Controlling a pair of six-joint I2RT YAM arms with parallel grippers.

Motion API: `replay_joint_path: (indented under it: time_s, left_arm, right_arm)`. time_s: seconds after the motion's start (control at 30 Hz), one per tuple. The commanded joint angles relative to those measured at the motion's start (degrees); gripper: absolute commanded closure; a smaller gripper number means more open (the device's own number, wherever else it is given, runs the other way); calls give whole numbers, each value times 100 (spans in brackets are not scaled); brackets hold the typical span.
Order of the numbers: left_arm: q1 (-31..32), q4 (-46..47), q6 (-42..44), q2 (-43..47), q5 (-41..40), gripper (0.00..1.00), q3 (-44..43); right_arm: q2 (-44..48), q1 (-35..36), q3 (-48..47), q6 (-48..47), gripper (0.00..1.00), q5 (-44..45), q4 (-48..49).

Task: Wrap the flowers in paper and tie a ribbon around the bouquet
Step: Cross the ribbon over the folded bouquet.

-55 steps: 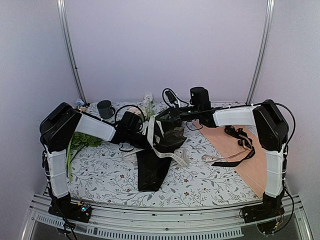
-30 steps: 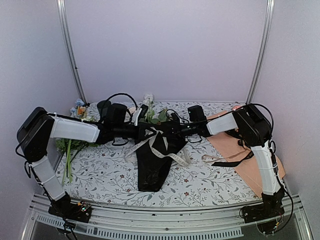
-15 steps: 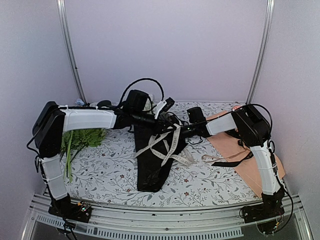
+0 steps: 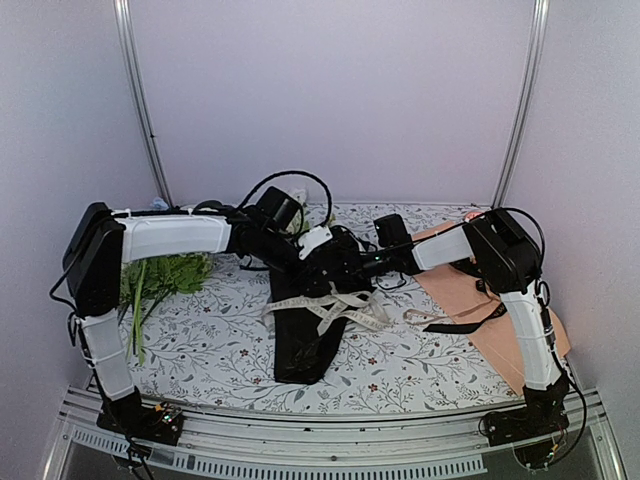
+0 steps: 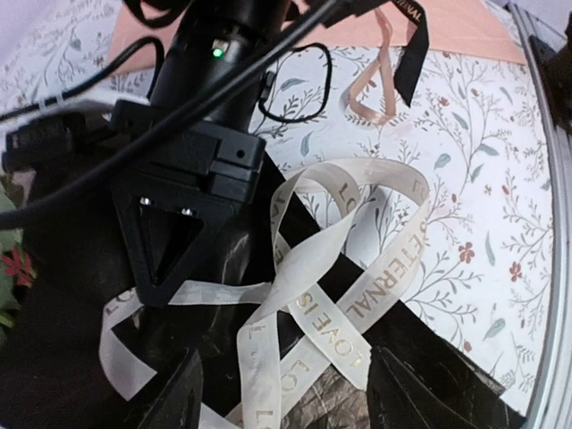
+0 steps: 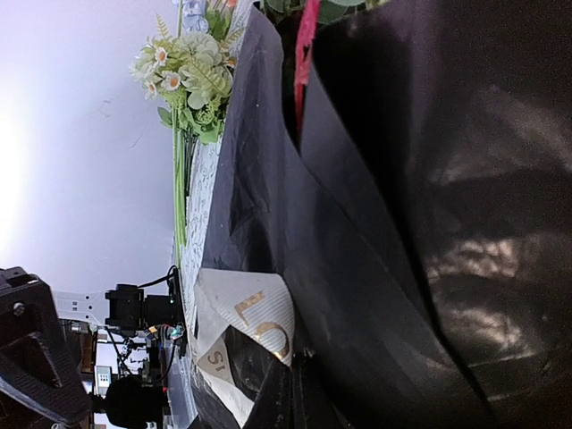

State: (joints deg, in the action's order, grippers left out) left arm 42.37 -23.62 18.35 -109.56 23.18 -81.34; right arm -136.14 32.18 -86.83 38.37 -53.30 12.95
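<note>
The bouquet's black paper (image 4: 300, 345) lies as a cone on the table, narrow end toward me. Of the flowers, only a leaf and a red bloom (image 5: 12, 268) show at the cone's mouth. The cream ribbon (image 4: 335, 303) lies crossed in loops over the cone; its gold lettering (image 5: 344, 304) is readable in the left wrist view. My left gripper (image 5: 286, 371) hovers open just above those loops, holding nothing. My right gripper (image 6: 293, 366) comes in from the right, shut on a fold of the ribbon (image 6: 250, 326) against the paper (image 6: 420, 223).
A leftover green bunch (image 4: 160, 278) lies at the left edge. The peach sheet (image 4: 500, 330) covers the right side, with a black strap ribbon (image 4: 470, 322) on it. A dark cup sits at the back behind my left arm.
My left gripper has opened and let go of the ribbon, and is now higher over the cone. The lifted ribbon strands have fallen flat onto the paper. The right arm has moved down toward the table.
</note>
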Motion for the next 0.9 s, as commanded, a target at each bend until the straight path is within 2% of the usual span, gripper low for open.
replay_joint_path:
  time_s: [0.0, 0.07, 0.17, 0.27, 0.4, 0.6, 0.7, 0.73, 0.87]
  left_arm:
    - [321, -379, 1643, 468, -671, 35, 504]
    - [331, -183, 2257, 490, -860, 34, 758]
    - [316, -2, 2669, 309, -850, 34, 824]
    - [370, -24, 2726, -37, -1189, 34, 571]
    - [472, 394, 2649, -453, -2231, 40, 578]
    - [579, 471, 2596, -557, -2396, 45, 660]
    - [652, 623, 2492, -639, -2761, 61, 603]
    - [669, 693, 2481, -653, -2868, 71, 601]
    - [706, 828, 2363, -508, -3083, 99, 617]
  right_arm:
    - [323, -15, 28, -130, 100, -39, -177]
    - [325, -19, 28, -153, 100, -32, -195]
    - [315, -18, 34, -171, 100, -34, -226]
    - [331, -17, 45, -202, 100, -37, -269]
    - [342, -19, 52, -266, 100, -44, -315]
    - [359, -19, 24, -317, 100, -67, -352]
    - [362, -15, 18, -345, 100, -69, -362]
    - [368, -19, 17, -340, 100, -69, -376]
    - [374, -19, 42, -403, 100, 5, -460]
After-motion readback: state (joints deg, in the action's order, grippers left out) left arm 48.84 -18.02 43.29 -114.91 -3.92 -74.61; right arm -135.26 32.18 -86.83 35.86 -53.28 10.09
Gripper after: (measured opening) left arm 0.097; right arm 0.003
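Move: The ribbon's crossing lies about 9 cm below the open left hand, some 3 cm to its left and 1 cm ahead. The white ribbon loop on the cloth is roughly 3 cm back, 4 cm right and 10 cm below; the bouquet's flower heads are about 16 cm ahead, 8 cm left and 8 cm below. From the right hand, still shut on ribbon, the crossing is about 5 cm back, 1 cm left and 1 cm lower. Left hand sinks some 9 cm, turning nearly 40 degrees, and pinches the ribbon's crossing beside the right hand. ##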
